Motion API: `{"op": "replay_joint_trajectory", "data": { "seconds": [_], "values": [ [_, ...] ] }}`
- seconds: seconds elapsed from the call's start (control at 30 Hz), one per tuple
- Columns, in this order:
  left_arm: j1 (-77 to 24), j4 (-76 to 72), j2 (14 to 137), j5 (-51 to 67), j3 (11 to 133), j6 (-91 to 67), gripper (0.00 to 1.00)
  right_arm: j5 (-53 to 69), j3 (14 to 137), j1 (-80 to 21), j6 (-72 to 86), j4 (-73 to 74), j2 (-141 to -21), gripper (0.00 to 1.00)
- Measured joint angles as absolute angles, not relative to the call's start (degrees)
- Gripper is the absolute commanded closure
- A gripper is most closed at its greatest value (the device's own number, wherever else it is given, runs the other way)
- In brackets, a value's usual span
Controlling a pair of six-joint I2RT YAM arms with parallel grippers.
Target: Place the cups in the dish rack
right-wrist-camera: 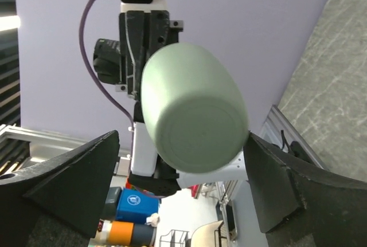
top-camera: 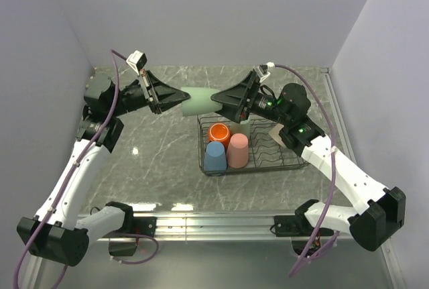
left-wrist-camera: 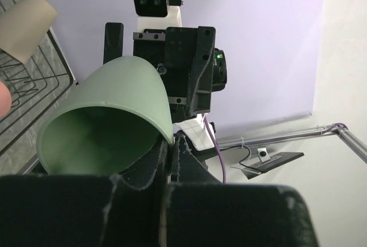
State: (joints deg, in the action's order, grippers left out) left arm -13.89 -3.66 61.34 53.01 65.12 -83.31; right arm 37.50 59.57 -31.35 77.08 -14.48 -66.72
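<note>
My left gripper (top-camera: 167, 98) is shut on the rim of a pale green cup (top-camera: 198, 101) and holds it on its side in the air, over the back left corner of the dish rack (top-camera: 281, 163). In the left wrist view the cup's mouth (left-wrist-camera: 97, 138) faces me, with its wall pinched between my fingers (left-wrist-camera: 183, 161). My right gripper (top-camera: 218, 98) is open and faces the cup's base (right-wrist-camera: 195, 122), one finger (right-wrist-camera: 74, 181) on each side of it, not closed on it. An orange mug (top-camera: 218, 132), a blue cup (top-camera: 215, 157) and a pink cup (top-camera: 238, 151) stand in the rack's left end.
A beige cup (top-camera: 277, 133) lies in the rack under my right arm; it also shows in the left wrist view (left-wrist-camera: 26, 26). White walls enclose the marble table (top-camera: 154, 161) on three sides. A metal rail (top-camera: 214, 222) runs along the near edge.
</note>
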Motion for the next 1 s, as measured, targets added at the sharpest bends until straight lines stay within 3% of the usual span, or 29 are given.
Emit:
{"op": "replay_joint_trajectory", "data": {
  "seconds": [0.1,0.2,0.4,0.43,0.57,0.9,1.0],
  "values": [
    [-14.4,-4.2,61.1,52.5,65.1,-83.5,1.0,36.0,60.0,-32.0,77.1,-14.3,-66.7,0.18],
    [-15.0,-4.7,60.4,51.7,64.8,-83.6,1.0,34.8,60.0,-32.4,77.1,-13.8,-66.7,0.36],
    [-15.9,-4.9,58.2,49.2,63.5,-83.5,1.0,33.0,59.9,-33.3,77.1,-13.9,-66.4,0.52],
    [-16.1,-4.9,57.8,48.6,63.1,-83.5,1.0,32.8,59.8,-33.4,77.1,-14.0,-66.3,0.65],
    [-16.6,-4.4,56.2,47.5,61.9,-83.3,0.99,32.1,59.5,-34.0,76.9,-13.7,-65.8,0.97],
    [-18.3,6.1,53.3,48.2,61.3,-75.9,0.67,27.6,59.2,-34.9,72.1,-4.1,-59.4,1.0],
    [-18.5,11.4,53.1,48.4,61.3,-72.1,0.68,25.9,58.7,-34.8,70.5,-0.5,-56.3,1.0]
  ]
}}
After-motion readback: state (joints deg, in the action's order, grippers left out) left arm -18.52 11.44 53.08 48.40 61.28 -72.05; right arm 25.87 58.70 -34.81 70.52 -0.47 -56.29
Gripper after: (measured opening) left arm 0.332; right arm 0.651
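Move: The green cup is lying level in the air, its rim pinched by the left fingers: its middle is about 6 cm to the left hand's right, 1 cm back and 3 cm lower. From the right hand the cup is about 6 cm to the left, at its height, with the open fingers around the base end. Some 32 cm below the right hand in the rack stand the orange cup, 5 cm ahead and 1 cm left, and the pink cup, 6 cm right and level with it. The right fingers close on the base end of the green cup while the left hand keeps its pinch on the rim and eases back, and then the right hand draws back and to its right, about 2 cm each way, turning some 10 degrees clockwise with its grip kept. Once the right hand has its hold, the left fingers open to about a third and the left hand goes on back and sinks, ending some 4 cm back and 4 cm down, its parted fingertips still close at the rim. ##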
